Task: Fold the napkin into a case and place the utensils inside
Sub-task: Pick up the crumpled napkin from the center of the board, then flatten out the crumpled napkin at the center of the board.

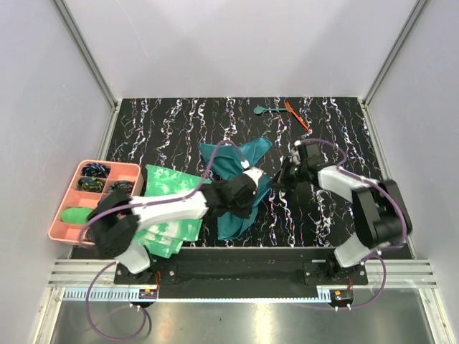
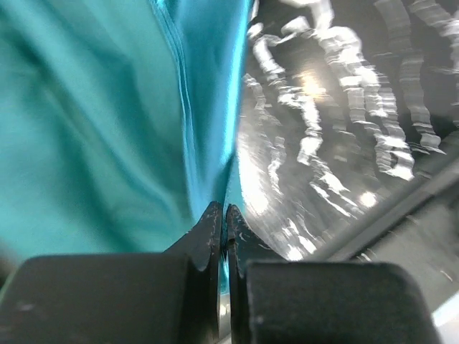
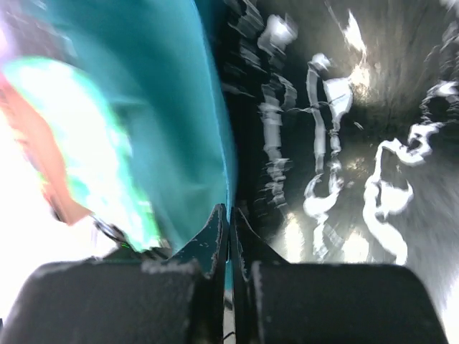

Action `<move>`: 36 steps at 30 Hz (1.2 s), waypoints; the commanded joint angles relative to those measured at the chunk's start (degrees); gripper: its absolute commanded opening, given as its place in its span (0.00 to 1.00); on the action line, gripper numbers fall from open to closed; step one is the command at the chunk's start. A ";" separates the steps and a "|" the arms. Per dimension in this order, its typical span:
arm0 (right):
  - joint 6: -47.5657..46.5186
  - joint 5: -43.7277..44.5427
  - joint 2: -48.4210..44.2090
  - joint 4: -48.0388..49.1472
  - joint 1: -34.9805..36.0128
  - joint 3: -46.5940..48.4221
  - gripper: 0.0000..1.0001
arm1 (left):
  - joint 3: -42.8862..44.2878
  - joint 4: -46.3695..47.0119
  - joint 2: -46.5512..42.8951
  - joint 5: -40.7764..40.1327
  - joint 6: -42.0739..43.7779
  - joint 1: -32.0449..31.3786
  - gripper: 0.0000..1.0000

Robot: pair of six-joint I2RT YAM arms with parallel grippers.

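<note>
The dark teal napkin (image 1: 237,158) lies bunched on the middle of the black marbled mat, part of it raised between the two arms. No case is in view. My left gripper (image 1: 258,189) is shut on a napkin edge (image 2: 208,107); its fingertips (image 2: 212,218) pinch the cloth. From the right, my right gripper (image 1: 278,179) is shut on another napkin edge (image 3: 179,107), with cloth between its fingertips (image 3: 217,218). The utensils rest apart at the mat's far edge: a teal spoon (image 1: 264,110) and a thin orange-red stick (image 1: 296,116).
A pink compartment tray (image 1: 63,208) with small dark and green items sits at the left edge. Light green tie-dye cloths (image 1: 168,208) lie between the tray and the napkin, under the left arm. White walls enclose the mat (image 1: 337,143).
</note>
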 commanded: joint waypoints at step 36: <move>-14.61 47.91 -28.24 -30.41 -11.54 30.16 0.00 | 15.83 -2.06 -14.54 -4.30 5.56 21.18 0.00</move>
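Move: Both hands already pinch the right-hand edge of the crumpled napkin, low over the board. From the left hand the napkin's middle lies about 7 cm ahead, 3 cm left and 3 cm lower; the green cloth is some 25 cm left, about level with it. From the right hand the napkin's middle is roughly 11 cm left and 1 cm back; the spoon lies about 26 cm ahead and 1 cm left, the fork some 25 cm ahead and 8 cm right. Up fast with both hands, keeping their pinch on the napkin: the left rises nearly 40 cm, the right about 47, drawing back towards the bases near the top while the wrists tip the fingers up and out. The hands spread as they go, right hand some 20 cm to the right, left hand about 7 cm left; then both swing forward and down 13 to 15 cm, the fingers tipping down again. ##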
